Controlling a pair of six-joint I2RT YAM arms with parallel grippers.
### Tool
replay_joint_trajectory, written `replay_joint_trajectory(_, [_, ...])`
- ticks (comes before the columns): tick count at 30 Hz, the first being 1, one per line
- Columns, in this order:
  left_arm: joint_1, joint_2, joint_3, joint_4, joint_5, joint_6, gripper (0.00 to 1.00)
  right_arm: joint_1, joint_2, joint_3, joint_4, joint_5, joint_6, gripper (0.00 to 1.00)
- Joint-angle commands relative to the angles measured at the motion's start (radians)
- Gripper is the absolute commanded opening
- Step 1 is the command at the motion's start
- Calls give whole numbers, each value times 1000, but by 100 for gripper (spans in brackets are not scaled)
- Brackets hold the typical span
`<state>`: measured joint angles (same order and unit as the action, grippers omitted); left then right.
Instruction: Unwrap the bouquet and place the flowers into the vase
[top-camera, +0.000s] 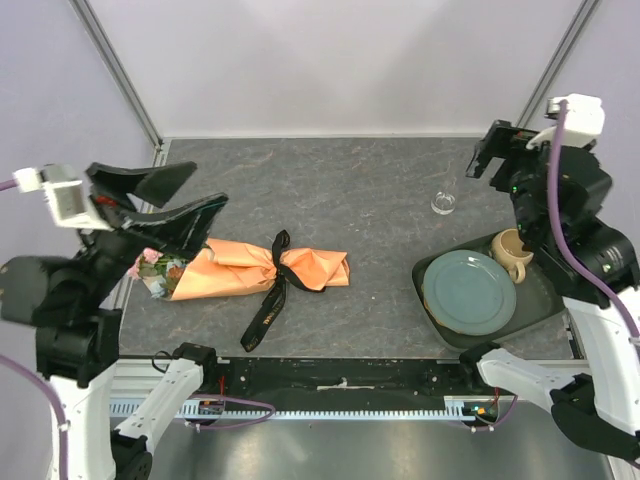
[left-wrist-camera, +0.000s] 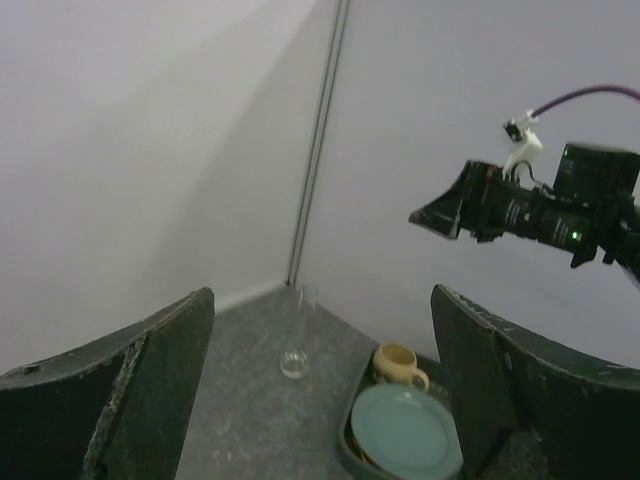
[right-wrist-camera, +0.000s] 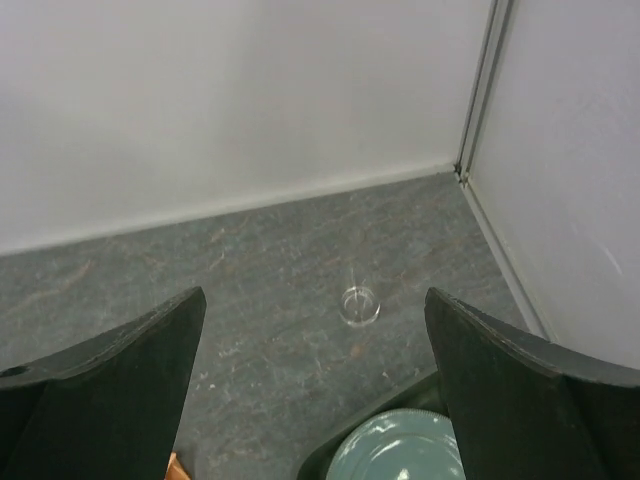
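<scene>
The bouquet (top-camera: 245, 268) lies flat on the grey table, left of centre, wrapped in orange-tan paper. A black ribbon (top-camera: 268, 300) cinches it and trails toward the near edge. The flowers (top-camera: 153, 268) peek out of its left end, pink and pale. The vase (top-camera: 444, 203) is a small clear glass standing upright at the right rear, also seen as the vase (left-wrist-camera: 294, 363) and the vase (right-wrist-camera: 359, 305). My left gripper (top-camera: 205, 188) hovers open above the bouquet's left end, holding nothing. My right gripper (top-camera: 482, 158) hangs open, raised to the right of the vase.
A dark green tray (top-camera: 428, 278) at the right front holds a teal plate (top-camera: 468, 292) and a beige mug (top-camera: 510, 252). Grey walls with metal posts close the table's back and sides. A black rail runs along the near edge.
</scene>
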<state>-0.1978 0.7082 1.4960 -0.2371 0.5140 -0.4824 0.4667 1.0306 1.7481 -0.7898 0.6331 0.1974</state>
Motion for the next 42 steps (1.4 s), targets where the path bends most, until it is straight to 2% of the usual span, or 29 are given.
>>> replay_joint_trajectory(1, [3,11,-127,-51,101,-11,94,-3,19,-96,39,-71,43,98])
replay_joint_trajectory(5, [1,8,-314,-57,182,-76,88,3,77,-234,132,-292,100,98])
replay_joint_trajectory(6, [3,8,-406,-51,205,-88,83,22,89,-263,158,-384,106,98])
replay_joint_trajectory(9, [3,16,-581,-21,308,-130,74,93,140,-437,340,-473,125,98])
replay_joint_trajectory(14, [1,-21,-769,-37,363,-121,72,234,284,-578,538,-486,169,98])
replay_joint_trajectory(18, [3,-96,-885,-97,324,-91,80,401,400,-636,674,-467,203,98])
replay_joint_trajectory(22, [-2,-145,-924,-119,276,-123,82,504,503,-645,748,-461,260,98])
replay_joint_trajectory(23, [-2,-168,-916,-136,200,-127,82,524,537,-647,767,-476,272,98])
replay_joint_trajectory(26, [-2,-205,-931,-177,79,-163,80,524,586,-677,889,-529,345,98])
replay_joint_trajectory(28, [-2,-240,-950,-180,41,-214,79,524,612,-661,906,-529,366,96])
replay_joint_trajectory(32, [0,-283,-976,-189,-26,-262,77,526,654,-660,932,-544,389,80])
replay_joint_trajectory(33, [0,-286,-974,-192,-38,-268,76,524,654,-686,963,-558,393,71])
replay_joint_trajectory(37, [0,-260,-973,-199,-116,-297,73,524,657,-749,1037,-616,379,56])
replay_joint_trajectory(39, [0,-233,-984,-162,-118,-308,69,527,669,-762,1046,-630,355,52])
replay_joint_trajectory(42, [0,-127,-985,-90,-48,-308,68,529,694,-774,1028,-632,324,56])
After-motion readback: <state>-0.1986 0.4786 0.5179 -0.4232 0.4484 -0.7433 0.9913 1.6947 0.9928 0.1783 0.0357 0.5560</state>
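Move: The black ribbon's knot on the bouquet lies about 16 cm ahead of my left hand, 1 cm to its right and some 56 cm below. The flower heads are roughly 27 cm to the left of the knot and nearly level with it; the long ribbon tail's middle is 12 cm nearer me and 3 cm left of it. From my right hand the knot is about 42 cm left, 3 cm ahead and 48 cm down; the vase stands 18 cm straight ahead, the plate 5 cm back and 3 cm right. I swoop both open hands down to the tied waist of the bouquet. My right hand sweeps about 38 cm left while sinking as far, swinging counter-clockwise and tipping down, and half-closes as it nears the knot. My left hand drops nearly 40 cm with a little forward reach, tips down some 60 degrees over the orange wrapping, and narrows partway. Neither visibly touches anything. ##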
